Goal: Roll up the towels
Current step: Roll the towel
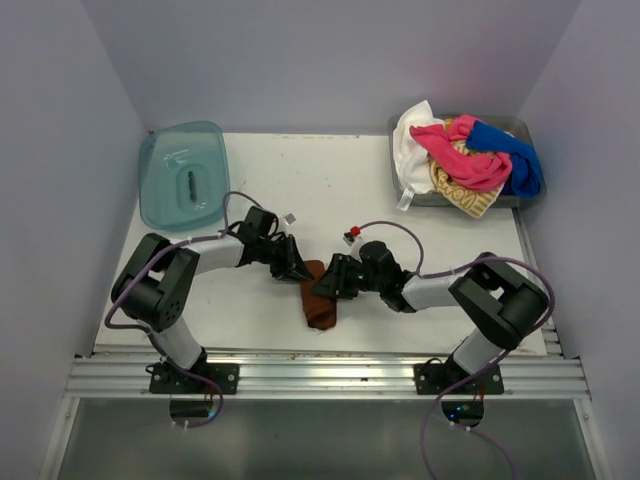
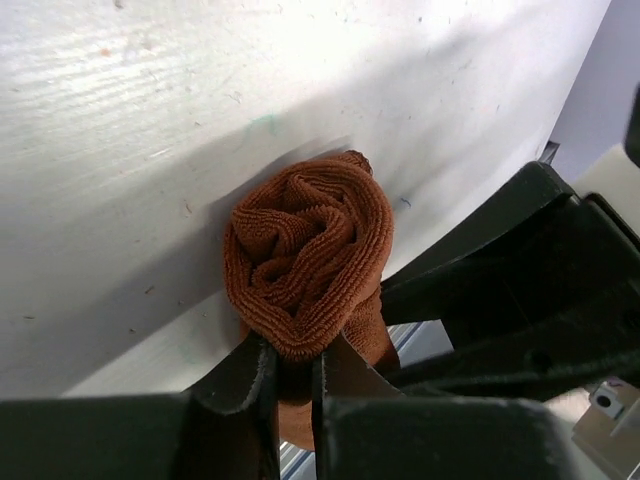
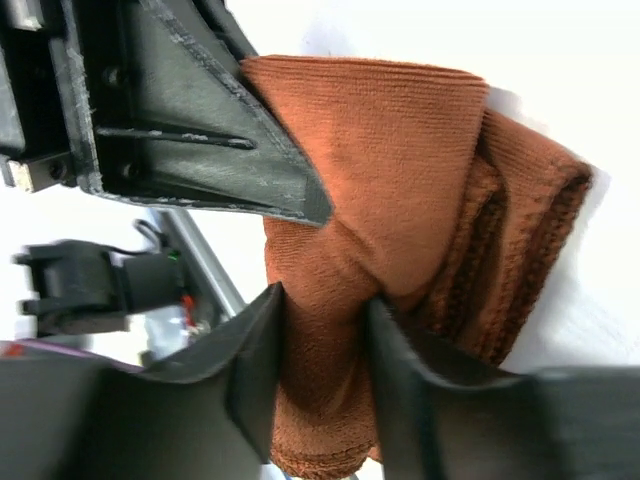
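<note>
A rust-brown towel [image 1: 320, 300], rolled into a loose spiral [image 2: 310, 250], lies on the white table near the front edge between both arms. My left gripper [image 1: 298, 270] is shut on the roll's near edge, its jaws [image 2: 295, 350] pinching a fold of cloth. From the other side my right gripper [image 1: 328, 282] holds the roll's middle, and the cloth [image 3: 400, 150] fills the gap between its fingers [image 3: 325, 310]. The left gripper's finger [image 3: 200, 150] shows just above it. More towels, pink [image 1: 460, 155], blue [image 1: 512, 160], white [image 1: 412, 140] and striped [image 1: 468, 198], are heaped at the back right.
The heap sits in a grey bin [image 1: 505, 122] at the back right corner. A translucent teal tray [image 1: 183, 175] lies open side up at the back left. An aluminium rail [image 1: 320, 365] runs along the table's front edge, close to the roll. Walls enclose the table.
</note>
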You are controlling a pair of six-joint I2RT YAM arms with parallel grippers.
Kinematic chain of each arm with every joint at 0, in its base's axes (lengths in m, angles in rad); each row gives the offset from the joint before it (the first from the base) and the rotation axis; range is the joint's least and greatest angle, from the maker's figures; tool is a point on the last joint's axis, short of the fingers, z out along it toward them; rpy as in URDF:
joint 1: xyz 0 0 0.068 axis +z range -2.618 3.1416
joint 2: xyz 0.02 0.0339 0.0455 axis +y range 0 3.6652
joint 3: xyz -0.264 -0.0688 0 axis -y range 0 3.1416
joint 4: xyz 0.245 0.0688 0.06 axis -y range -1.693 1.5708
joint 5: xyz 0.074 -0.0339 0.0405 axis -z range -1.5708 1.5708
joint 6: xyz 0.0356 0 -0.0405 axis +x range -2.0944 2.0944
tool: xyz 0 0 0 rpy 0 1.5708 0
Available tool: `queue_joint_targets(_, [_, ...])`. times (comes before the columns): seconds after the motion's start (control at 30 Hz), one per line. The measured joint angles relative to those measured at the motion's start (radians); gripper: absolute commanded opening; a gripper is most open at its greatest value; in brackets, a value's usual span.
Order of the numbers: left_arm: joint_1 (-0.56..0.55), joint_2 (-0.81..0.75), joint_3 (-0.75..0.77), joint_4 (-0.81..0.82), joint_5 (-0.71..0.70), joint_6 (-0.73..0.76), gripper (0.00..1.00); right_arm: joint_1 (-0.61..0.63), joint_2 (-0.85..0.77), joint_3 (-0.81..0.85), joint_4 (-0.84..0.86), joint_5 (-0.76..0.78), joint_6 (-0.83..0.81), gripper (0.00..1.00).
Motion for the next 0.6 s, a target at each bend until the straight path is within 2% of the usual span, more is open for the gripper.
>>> queue_joint_targets(0.13, [0.026, -0.014, 0.0, -0.002, -0.011, -0.009, 0.0, 0.011, -0.077, 0.151, -0.345, 0.05, -0.157, 0.59])
queue_joint_targets(0.4, [0.127, -0.114, -0.07, -0.002, -0.09, -0.048, 0.0, 0.026, -0.122, 0.494, -0.888, 0.273, -0.493, 0.61])
queue_joint_targets(0.5, [0.142, -0.15, -0.108, 0.007, -0.123, -0.088, 0.0, 0.089, -0.118, 0.607, -1.024, 0.408, -0.586, 0.61])
queue_joint_targets(0.6, [0.141, -0.191, -0.148, 0.025, -0.156, -0.131, 0.0, 0.217, -0.066, 0.722, -1.117, 0.538, -0.654, 0.64])
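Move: Between the left fingers, which already pinch its far end, is the brown rolled towel; its middle lies some 4 cm back and 3 cm right of that hand, 1 cm lower. From the right hand, whose loosened fingers are still at the roll, that middle is about 2 cm back, level sideways and 2 cm lower. The teal bin stands roughly 25 cm ahead and 29 cm left of the left hand, about level in height. Keeping its pinch on the far end of the rolled towel, the left hand drags it about 6 cm left and a little forward, turning nearly 20 degrees counter-clockwise. The right hand comes free of the roll, opening wider as it rises some 8 cm; it swings forward, then partly back and left, its fingers tipping steeply down above the towel. ##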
